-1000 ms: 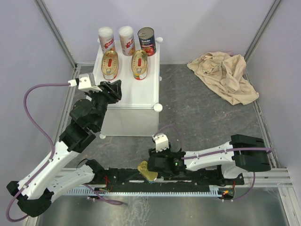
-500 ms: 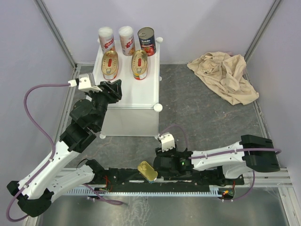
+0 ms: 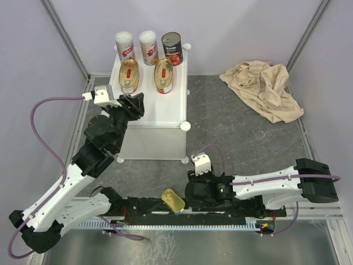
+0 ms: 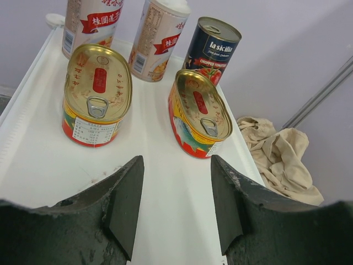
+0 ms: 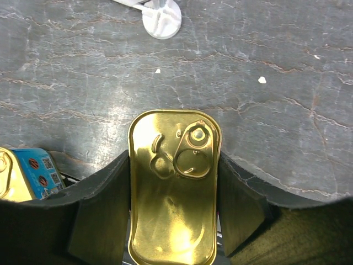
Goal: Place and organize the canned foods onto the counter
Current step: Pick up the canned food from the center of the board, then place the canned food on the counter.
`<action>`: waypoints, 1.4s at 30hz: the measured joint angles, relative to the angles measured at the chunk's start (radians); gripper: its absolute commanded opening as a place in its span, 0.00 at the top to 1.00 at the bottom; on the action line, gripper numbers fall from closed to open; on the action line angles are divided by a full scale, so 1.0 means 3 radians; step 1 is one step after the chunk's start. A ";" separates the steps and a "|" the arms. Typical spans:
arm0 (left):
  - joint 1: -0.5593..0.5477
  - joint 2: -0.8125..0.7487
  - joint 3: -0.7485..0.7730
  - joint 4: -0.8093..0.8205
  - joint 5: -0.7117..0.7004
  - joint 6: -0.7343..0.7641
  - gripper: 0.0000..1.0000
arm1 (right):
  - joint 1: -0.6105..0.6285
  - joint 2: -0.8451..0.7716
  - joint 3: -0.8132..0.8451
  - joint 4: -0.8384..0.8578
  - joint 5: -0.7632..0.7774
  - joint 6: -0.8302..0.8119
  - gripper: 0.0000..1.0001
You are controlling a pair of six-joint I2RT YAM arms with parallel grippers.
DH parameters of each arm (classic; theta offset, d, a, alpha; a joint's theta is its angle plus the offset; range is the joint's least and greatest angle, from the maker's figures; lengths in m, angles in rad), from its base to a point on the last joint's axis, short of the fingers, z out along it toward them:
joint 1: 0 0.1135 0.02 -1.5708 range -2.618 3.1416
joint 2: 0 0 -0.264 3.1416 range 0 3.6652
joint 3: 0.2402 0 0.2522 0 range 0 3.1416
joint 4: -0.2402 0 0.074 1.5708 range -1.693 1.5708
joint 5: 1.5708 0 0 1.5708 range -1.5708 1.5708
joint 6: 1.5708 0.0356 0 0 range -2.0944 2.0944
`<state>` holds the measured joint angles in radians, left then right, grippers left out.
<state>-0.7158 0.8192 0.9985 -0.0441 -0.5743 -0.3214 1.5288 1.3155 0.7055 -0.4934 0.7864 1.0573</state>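
Note:
On the white counter [image 3: 160, 107] stand two white-and-red cans [image 3: 125, 46] [image 3: 148, 47] and a dark can [image 3: 171, 48]. Two red-yellow oblong tins [image 3: 129, 76] [image 3: 164, 75] lie in front of them. My left gripper [image 4: 176, 163] hovers open over the bare counter top [image 4: 160, 210], short of the oblong tins [image 4: 97, 94] [image 4: 199, 113]. My right gripper [image 5: 174, 157] is shut on a gold rectangular tin [image 5: 174, 193], lid up, low at the near edge [image 3: 172, 200]. A second gold tin with a blue label [image 5: 14, 176] lies just to its left.
A beige cloth [image 3: 263, 88] lies crumpled at the back right of the dark stone floor. The counter's round white foot [image 5: 161, 16] stands just ahead of the held tin. A black rail [image 3: 220, 212] runs along the near edge between the arm bases.
My right gripper has closed on the gold tin and the arm has drawn back to the right; the tin is now held up a little between the fingers. The left arm has barely moved.

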 measured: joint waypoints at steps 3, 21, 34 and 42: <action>0.0000 0.0001 0.0000 0.0010 0.0024 0.0000 0.41 | 0.0000 -0.0048 -0.0001 -0.0085 0.0015 0.0017 0.58; 0.0000 0.0017 -0.0010 0.0055 0.0039 -0.0001 0.41 | -0.0360 -0.1101 -0.0088 -0.0769 0.0340 0.0046 0.62; 0.0000 0.0084 -0.0010 0.0056 0.0104 0.0000 0.41 | -0.1259 -0.1266 0.0332 -0.0856 0.0136 -0.0785 0.64; 0.0000 0.0085 -0.0010 0.0055 0.0118 -0.0001 0.41 | -0.1569 -0.1156 0.1188 -0.0894 0.0051 -0.1328 0.65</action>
<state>-0.7158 0.8448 0.9955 -0.0277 -0.5388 -0.3218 1.0580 0.9688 1.0618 -0.7616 0.8017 0.6590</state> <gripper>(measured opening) 0.587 0.626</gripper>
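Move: The right hand already holds a gold canned food just off the board. The empty front part of the white counter's top lies some 15 cm ahead, 17 cm to its left and 19 cm above, with the nearer oval can behind that space, about 22 cm ahead, 11 cm left and 21 cm up. The last gold can lies about 6 cm back and 10 cm left. The left hand hovers over that empty space, about 15 cm above it. Keeping its pinch on the gold can's long sides, the right hand first sweeps away from the last gold can, about 10 cm to the right and 7 cm forward while rising some 7 cm, passing to the right of the counter's near right foot. It then stops going right and climbs steeply, another 12 cm up and about 4 cm forward beside the counter, its fingers turned some 15 degrees clockwise overall and tipped up towards level. ##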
